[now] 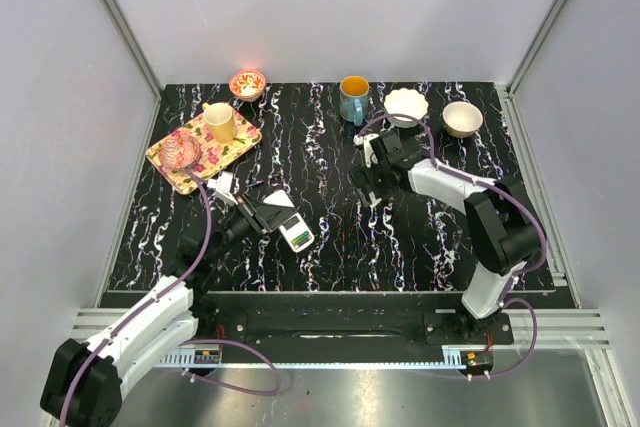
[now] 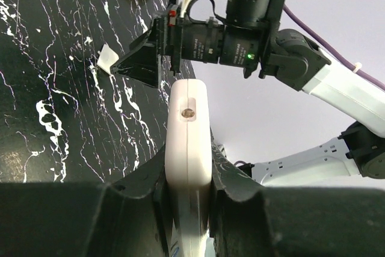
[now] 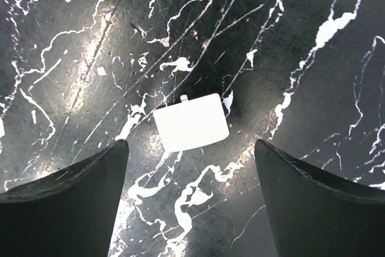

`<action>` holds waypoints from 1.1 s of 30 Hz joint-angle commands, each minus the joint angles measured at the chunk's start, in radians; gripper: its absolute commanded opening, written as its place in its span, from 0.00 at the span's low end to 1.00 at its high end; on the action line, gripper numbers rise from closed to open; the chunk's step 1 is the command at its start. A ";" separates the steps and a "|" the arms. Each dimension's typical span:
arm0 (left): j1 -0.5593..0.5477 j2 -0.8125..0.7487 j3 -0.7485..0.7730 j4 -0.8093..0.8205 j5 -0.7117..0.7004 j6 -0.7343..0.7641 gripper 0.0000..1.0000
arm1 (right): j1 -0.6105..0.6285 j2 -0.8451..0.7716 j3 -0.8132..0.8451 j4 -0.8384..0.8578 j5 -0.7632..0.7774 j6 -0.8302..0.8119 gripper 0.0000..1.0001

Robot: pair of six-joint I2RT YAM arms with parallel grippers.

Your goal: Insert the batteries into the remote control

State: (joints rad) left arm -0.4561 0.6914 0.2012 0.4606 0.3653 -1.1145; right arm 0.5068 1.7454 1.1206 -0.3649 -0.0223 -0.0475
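My left gripper (image 1: 262, 215) is shut on the remote control (image 1: 295, 232), a flat white rectangle held just above the table left of centre. In the left wrist view the remote control (image 2: 187, 130) stands edge-on with the left gripper (image 2: 187, 176) pinching its two sides. A greenish strip shows in its upturned face (image 1: 297, 238); the batteries I cannot make out for sure. My right gripper (image 1: 370, 185) hangs open over the table's middle. Below the right gripper (image 3: 191, 161), between its spread fingers, a small white cover plate (image 3: 191, 121) lies flat on the table, untouched.
A floral tray (image 1: 232, 150) at the back left carries a yellow cup (image 1: 220, 122) and a pink glass dish (image 1: 183, 147). Along the back stand a red bowl (image 1: 247, 83), a blue mug (image 1: 353, 99), a white bowl (image 1: 405, 105) and a beige bowl (image 1: 462, 118).
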 commanded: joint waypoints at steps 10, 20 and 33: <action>-0.006 0.014 0.020 0.098 0.035 0.013 0.00 | 0.007 0.085 0.081 -0.020 -0.061 -0.153 0.83; -0.006 0.040 0.032 0.113 0.041 0.013 0.00 | 0.007 0.121 0.079 -0.022 -0.057 -0.164 0.79; -0.004 0.046 0.032 0.104 0.031 0.012 0.00 | 0.007 0.137 0.097 -0.062 -0.047 -0.098 0.59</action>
State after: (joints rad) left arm -0.4580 0.7353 0.2012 0.4923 0.3855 -1.1088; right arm 0.5076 1.8736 1.1847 -0.3977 -0.0689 -0.1810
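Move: The battery cover lies on the table almost beneath the open right gripper, about 4 cm below and roughly 1 cm ahead and 1 cm to its left. From this gripper, the blue mug stands some 25 cm ahead and 3 cm left, the white scalloped bowl about 25 cm ahead and 10 cm right. The remote is held roughly 14 cm back, 16 cm left and 14 cm higher. From the left gripper, the cover is about 15 cm ahead, 16 cm right and 18 cm below. Lower the right gripper about 3 cm onto the loose battery cover, turning it some 10 degrees counter-clockwise to square the fingers with the cover's short edges. Narrow the fingers from nearly wide open as you sink, most quickly at the end, until the tips come up against the cover's two sides. ##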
